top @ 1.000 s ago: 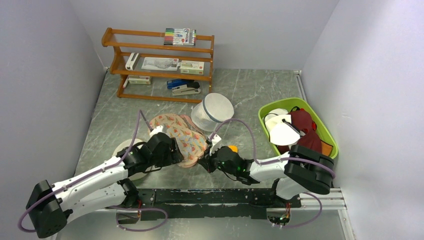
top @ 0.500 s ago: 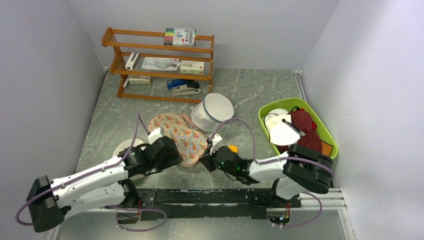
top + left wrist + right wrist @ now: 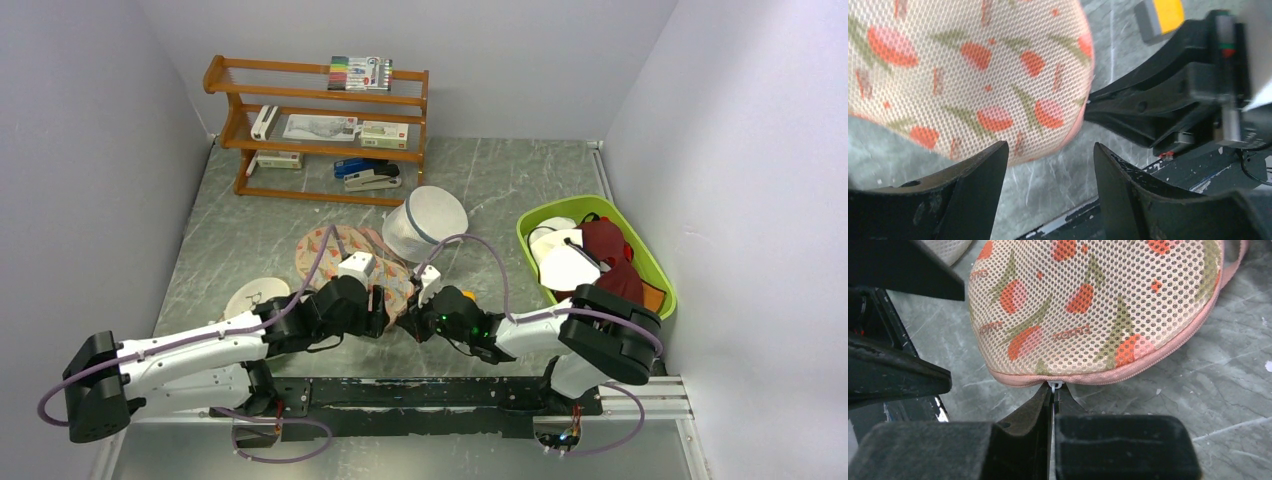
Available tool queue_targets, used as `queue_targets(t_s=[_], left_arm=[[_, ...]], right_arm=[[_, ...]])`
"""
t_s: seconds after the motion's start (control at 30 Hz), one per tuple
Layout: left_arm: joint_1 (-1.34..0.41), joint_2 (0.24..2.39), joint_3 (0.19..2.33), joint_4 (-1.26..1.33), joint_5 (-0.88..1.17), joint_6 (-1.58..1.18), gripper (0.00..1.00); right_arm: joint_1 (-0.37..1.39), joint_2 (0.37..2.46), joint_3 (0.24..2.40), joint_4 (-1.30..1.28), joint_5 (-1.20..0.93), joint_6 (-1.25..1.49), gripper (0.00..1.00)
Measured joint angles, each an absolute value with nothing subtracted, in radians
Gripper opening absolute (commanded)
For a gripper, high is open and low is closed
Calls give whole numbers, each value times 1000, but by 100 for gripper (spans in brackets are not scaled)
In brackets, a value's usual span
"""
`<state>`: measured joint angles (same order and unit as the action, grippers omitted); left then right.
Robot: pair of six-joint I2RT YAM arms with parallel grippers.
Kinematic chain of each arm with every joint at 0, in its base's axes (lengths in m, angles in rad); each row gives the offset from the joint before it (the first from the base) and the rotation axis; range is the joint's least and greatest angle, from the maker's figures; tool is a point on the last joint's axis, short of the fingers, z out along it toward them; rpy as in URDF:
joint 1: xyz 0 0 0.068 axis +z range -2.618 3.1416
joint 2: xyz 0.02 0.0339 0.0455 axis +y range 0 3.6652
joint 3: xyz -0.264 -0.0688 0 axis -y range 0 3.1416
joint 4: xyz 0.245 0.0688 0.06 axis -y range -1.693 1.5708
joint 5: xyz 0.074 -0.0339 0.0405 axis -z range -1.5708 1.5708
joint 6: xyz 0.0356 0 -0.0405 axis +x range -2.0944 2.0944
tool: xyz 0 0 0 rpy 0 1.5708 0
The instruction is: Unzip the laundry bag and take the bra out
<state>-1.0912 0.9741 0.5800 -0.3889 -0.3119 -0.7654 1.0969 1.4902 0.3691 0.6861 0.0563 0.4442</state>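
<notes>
The laundry bag (image 3: 335,245) lies flat on the table, beige mesh with red and green flowers and a pink zip edge. My right gripper (image 3: 408,322) is at the bag's near right edge; in the right wrist view it (image 3: 1053,392) is shut on the small white zipper pull (image 3: 1054,385) of the bag (image 3: 1098,305). My left gripper (image 3: 378,305) is open and empty just beside the bag's near edge (image 3: 973,75), its tips (image 3: 1048,165) above bare table and facing the right gripper. The zip looks closed here. The bra is hidden.
A white mesh cylinder (image 3: 425,222) stands just behind the bag. A round cream cap (image 3: 255,297) lies at its left. A green bin (image 3: 640,255) of garments is at the right. A wooden shelf (image 3: 320,125) is at the back. A small orange-topped block (image 3: 466,297) is by the right wrist.
My left gripper has moved right along the bag's near edge, close to the right gripper, uncovering the cream cap. The right gripper has stayed on the zipper pull.
</notes>
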Motion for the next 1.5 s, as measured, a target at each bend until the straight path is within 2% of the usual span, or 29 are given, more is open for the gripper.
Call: queue_targets(t_s=[0.23, 0.33, 0.47, 0.67, 0.93, 1.2, 1.4, 1.5], left_arm=[[-1091, 1036, 580, -201, -270, -586, 67], [-1091, 1107, 580, -160, -257, -565, 59], [-1091, 1164, 580, -157, -265, -566, 55], [-1091, 1166, 562, -150, -277, -584, 59], [-1091, 1137, 497, -141, -275, -625, 53], [-1091, 1146, 496, -136, -279, -647, 34], [-1091, 1166, 494, -132, -287, -672, 13], [-1091, 1169, 485, -126, -289, -690, 7]], right_arm=[[1082, 1499, 369, 692, -20, 445, 0], [1081, 1499, 369, 690, -36, 447, 0], [1078, 1498, 369, 686, -43, 453, 0], [1076, 1498, 369, 686, -50, 458, 0], [1076, 1498, 378, 678, -59, 461, 0], [1076, 1501, 397, 651, -42, 471, 0], [1051, 1508, 410, 603, -8, 505, 0], [1031, 1512, 410, 596, -7, 517, 0]])
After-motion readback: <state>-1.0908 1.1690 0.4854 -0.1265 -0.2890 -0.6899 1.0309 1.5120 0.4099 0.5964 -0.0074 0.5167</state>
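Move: The stretch of the laundry bag's near edge to grip lies about 1 cm ahead of the open left gripper, 2 cm to its right and 5 cm below. From the left gripper, the zipper pull is roughly 6 cm right, 1 cm ahead and 5 cm down; the white basket stands some 20 cm ahead, 10 cm right and 3 cm down. The right gripper already has the pull between its tips, with that edge about 4 cm to its left, level fore and aft and 1 cm lower. Swing the left gripper right some 3 cm and slightly forward over the bag's near edge, rising a little, then sink about 6 cm while easing back left 2 cm. Close its fingers from well open to nearly shut so they pinch the edge just left of the zipper pull. Keep the right gripper shut on the pull, easing back 1 cm, then forward 2 cm near the end. ##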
